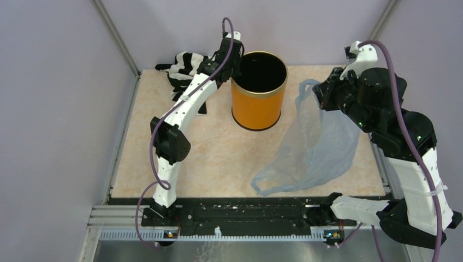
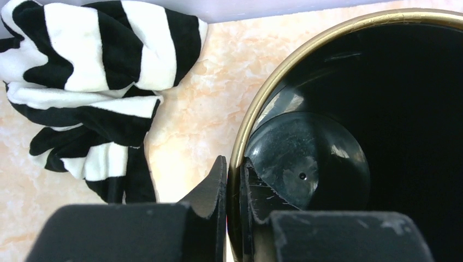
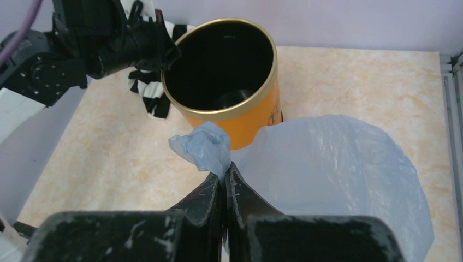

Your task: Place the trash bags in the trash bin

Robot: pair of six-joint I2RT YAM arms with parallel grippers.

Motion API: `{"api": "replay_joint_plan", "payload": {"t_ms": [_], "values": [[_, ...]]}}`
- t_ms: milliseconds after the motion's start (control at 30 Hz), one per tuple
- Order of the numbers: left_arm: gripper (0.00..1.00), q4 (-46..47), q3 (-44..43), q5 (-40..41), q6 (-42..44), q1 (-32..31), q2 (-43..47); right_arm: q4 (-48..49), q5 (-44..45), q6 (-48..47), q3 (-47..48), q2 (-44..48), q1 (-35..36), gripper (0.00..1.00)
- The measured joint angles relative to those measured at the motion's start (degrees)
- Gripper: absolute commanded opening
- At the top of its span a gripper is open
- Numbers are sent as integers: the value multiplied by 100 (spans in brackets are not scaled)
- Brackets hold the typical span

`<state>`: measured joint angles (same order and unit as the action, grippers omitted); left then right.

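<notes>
The orange trash bin (image 1: 256, 103) stands upright at the back middle of the table, its black inside open. My left gripper (image 1: 232, 64) is at its left rim. In the left wrist view the left gripper (image 2: 233, 170) pinches the gold rim (image 2: 284, 71), one finger outside the wall and one inside. The light-blue trash bag (image 1: 316, 144) hangs to the right of the bin, its lower part resting on the table. My right gripper (image 3: 225, 173) is shut on a bunched corner of the bag (image 3: 338, 180), just short of the bin (image 3: 256, 125).
A black-and-white striped cloth (image 1: 183, 66) lies crumpled at the back left, beside the bin and under the left arm. A flat black disc (image 2: 311, 158) lies on the bin's bottom. Lilac walls close in the back and sides. A black rail (image 1: 245, 210) runs along the near edge.
</notes>
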<state>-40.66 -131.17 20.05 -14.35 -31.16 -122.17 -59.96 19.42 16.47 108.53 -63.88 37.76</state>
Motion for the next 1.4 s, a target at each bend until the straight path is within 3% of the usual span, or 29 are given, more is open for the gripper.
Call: {"api": "replay_joint_plan", "payload": {"t_ms": [233, 400, 567, 767, 867, 933, 1033, 1133, 1400], "values": [[0, -643, 166, -203, 28, 17, 334, -221, 68, -122, 1331, -302, 0, 0], [0, -789, 992, -330, 31, 33, 1027, -103, -2, -173, 2256, -450, 0, 0], [0, -944, 1679, -448, 61, 33, 1714, 586, -332, -151, 2577, -376, 0, 0], [0, -935, 2564, -581, 55, 31, 2459, 1836, -717, 70, 2319, -96, 0, 0], [17, -839, 2970, -621, 13, 33, 2730, 2557, -960, 258, 1937, 79, 0, 0], [46, -752, 3213, -623, -35, 33, 2889, 2883, -1095, 337, 1851, 74, 0, 0], [70, -645, 3421, -717, -129, 31, 3112, 3329, -1296, 437, 1836, -57, 0, 0], [78, -586, 3432, -723, -269, 28, 3381, 3661, -1447, 457, 1974, -339, 0, 0], [87, -535, 3410, -887, -890, 28, 4813, 4260, -1475, 199, 2103, -953, 0, 0]]}}
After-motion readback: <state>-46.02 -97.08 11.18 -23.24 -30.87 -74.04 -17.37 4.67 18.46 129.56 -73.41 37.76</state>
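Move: The bin, its rim already pinched by the left hand, has its middle about 10 cm to that hand's right, 1 cm ahead and 13 cm down; clear table lies back towards the robot. The striped cloth is roughly 14 cm ahead and 17 cm left of this hand, some 25 cm lower. From the right hand, which already holds the trash bag, the bin stands about 27 cm ahead, 12 cm left and 32 cm down. The bin, held by the left side of its rim, is drawn level back towards the robot about 14 cm and some 6 cm left; the left fingers then open, let go and rise away up, back and left. Meanwhile the bag goes up some 27 cm in the shut right hand, which tips steeply upward, drawing back first, then coming forward and left. ##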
